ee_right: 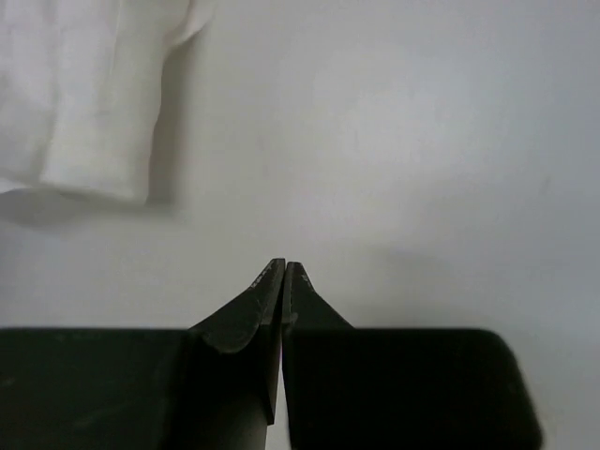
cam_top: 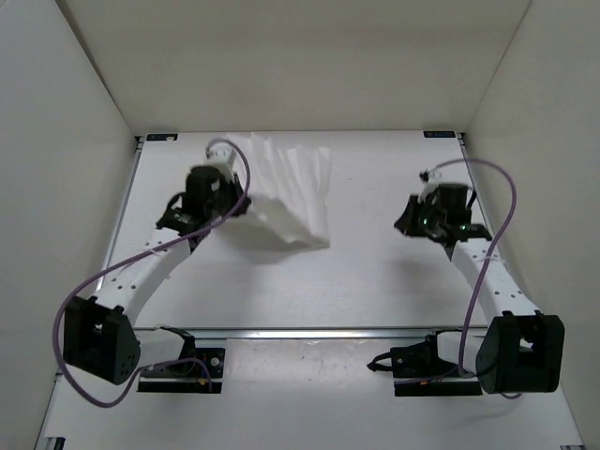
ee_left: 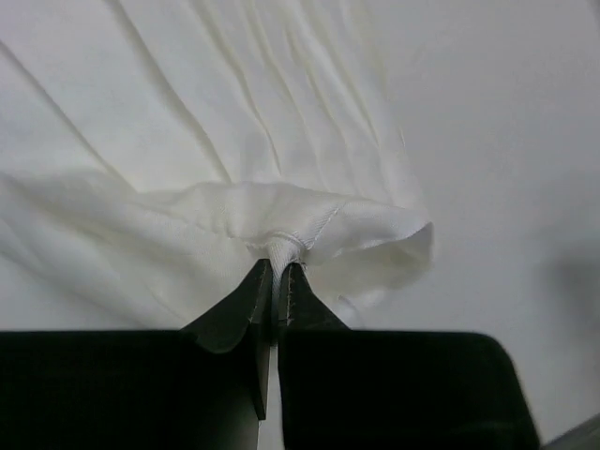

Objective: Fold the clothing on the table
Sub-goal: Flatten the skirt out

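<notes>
The white pleated clothing [cam_top: 291,192] lies bunched at the back left of the table [cam_top: 375,281], part of it raised off the surface. My left gripper [cam_top: 244,204] is at the clothing's left edge. In the left wrist view this gripper [ee_left: 279,267] is shut on a gathered hem of the clothing [ee_left: 281,122], whose ribs fan away beyond the pinch. My right gripper [cam_top: 410,221] hovers over bare table at the right, well apart from the fabric. In the right wrist view it [ee_right: 284,267] is shut on nothing, with a folded corner of the clothing [ee_right: 84,103] at the upper left.
A silver rail [cam_top: 300,331] crosses the table in front of the arm bases. White walls [cam_top: 56,141] close in the left, back and right sides. Purple cables [cam_top: 84,291] loop beside both arms.
</notes>
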Action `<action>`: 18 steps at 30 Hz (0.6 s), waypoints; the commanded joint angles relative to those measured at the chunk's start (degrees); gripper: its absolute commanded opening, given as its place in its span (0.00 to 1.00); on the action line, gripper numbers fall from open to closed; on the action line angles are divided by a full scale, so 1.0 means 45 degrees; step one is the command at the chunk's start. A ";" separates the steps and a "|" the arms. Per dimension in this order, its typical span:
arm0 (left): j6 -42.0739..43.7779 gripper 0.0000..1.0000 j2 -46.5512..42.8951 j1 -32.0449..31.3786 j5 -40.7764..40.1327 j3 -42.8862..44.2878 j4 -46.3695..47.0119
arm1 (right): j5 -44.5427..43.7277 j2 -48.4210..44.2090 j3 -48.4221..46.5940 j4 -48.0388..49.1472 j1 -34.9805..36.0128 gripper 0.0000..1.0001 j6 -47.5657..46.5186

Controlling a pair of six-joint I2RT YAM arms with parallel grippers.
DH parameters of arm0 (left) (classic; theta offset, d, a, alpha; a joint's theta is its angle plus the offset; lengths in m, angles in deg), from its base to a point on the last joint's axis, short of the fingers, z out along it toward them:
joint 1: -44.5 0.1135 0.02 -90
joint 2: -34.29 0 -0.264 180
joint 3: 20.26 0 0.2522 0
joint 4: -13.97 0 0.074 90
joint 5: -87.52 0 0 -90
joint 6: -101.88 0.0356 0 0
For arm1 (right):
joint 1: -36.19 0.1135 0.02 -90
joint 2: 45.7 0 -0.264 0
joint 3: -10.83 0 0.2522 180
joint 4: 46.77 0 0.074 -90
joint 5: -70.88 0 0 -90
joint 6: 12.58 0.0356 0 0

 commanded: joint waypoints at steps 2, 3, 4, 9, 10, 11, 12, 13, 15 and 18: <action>-0.0716 0.00 -0.0186 -0.0884 0.0031 -0.3338 -0.1959 | -0.0179 -0.2149 0.2966 -0.0078 0.0170 0.00 0.0812; -0.1007 0.00 -0.0458 -0.1098 0.0128 -0.3770 -0.2194 | -0.0082 -0.2484 0.3511 -0.0001 0.0345 0.00 0.1199; -0.1222 0.00 -0.0577 -0.1294 0.0207 -0.4006 -0.2216 | 0.0248 -0.2854 0.3865 0.0057 0.0463 0.00 0.1435; -0.1148 0.00 -0.0481 -0.1334 0.0540 -0.3893 -0.3014 | 0.1441 -0.1771 0.4280 0.1597 0.1456 0.00 0.1983; -0.1127 0.00 -0.0442 -0.1393 0.0501 -0.3853 -0.3326 | 0.1442 -0.1436 0.4047 0.1988 0.1866 0.07 0.1869; -0.1146 0.00 -0.0364 -0.1335 0.0501 -0.3872 -0.3484 | 0.1462 -0.0756 0.3677 0.2069 0.2102 0.24 0.1848; -0.1185 0.00 -0.0402 -0.1335 0.0520 -0.3814 -0.3814 | 0.1443 -0.0014 0.3422 0.2418 0.2472 0.31 0.1848; -0.1282 0.00 -0.0402 -0.1451 0.0385 -0.3987 -0.4030 | 0.1423 0.0380 0.2975 0.2673 0.2862 0.42 0.1635; -0.1536 0.00 -0.0888 -0.1432 0.0558 -0.4357 -0.4052 | 0.1790 0.1704 0.1920 0.3044 0.3022 0.54 0.1361; -0.1985 0.00 -0.1611 -0.1297 0.0792 -0.5159 -0.3779 | 0.2261 0.3327 0.0438 0.3281 0.3334 0.56 0.1028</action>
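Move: In the left fingers is the skirt's near-left edge; the bare table it is to be laid on is some 14 cm back and 20 below this hand, with the near table rail about 28 cm back. The skirt's near-right corner lies roughly 18 cm right of that hand, 5 back and 22 below. From the empty right hand, this corner is about 17 cm left, 3 back and 15 below. Sweeping down some 18 cm and back about 13, the left hand pulls the still-pinched skirt edge towards the near table, tipping about 35 degrees further down, then holds almost still. The right hand dips down and back about 10 cm each, then swings left about 9 and forward 5 towards the near-right corner, turning counter-clockwise and opening roughly halfway, without touching cloth. ##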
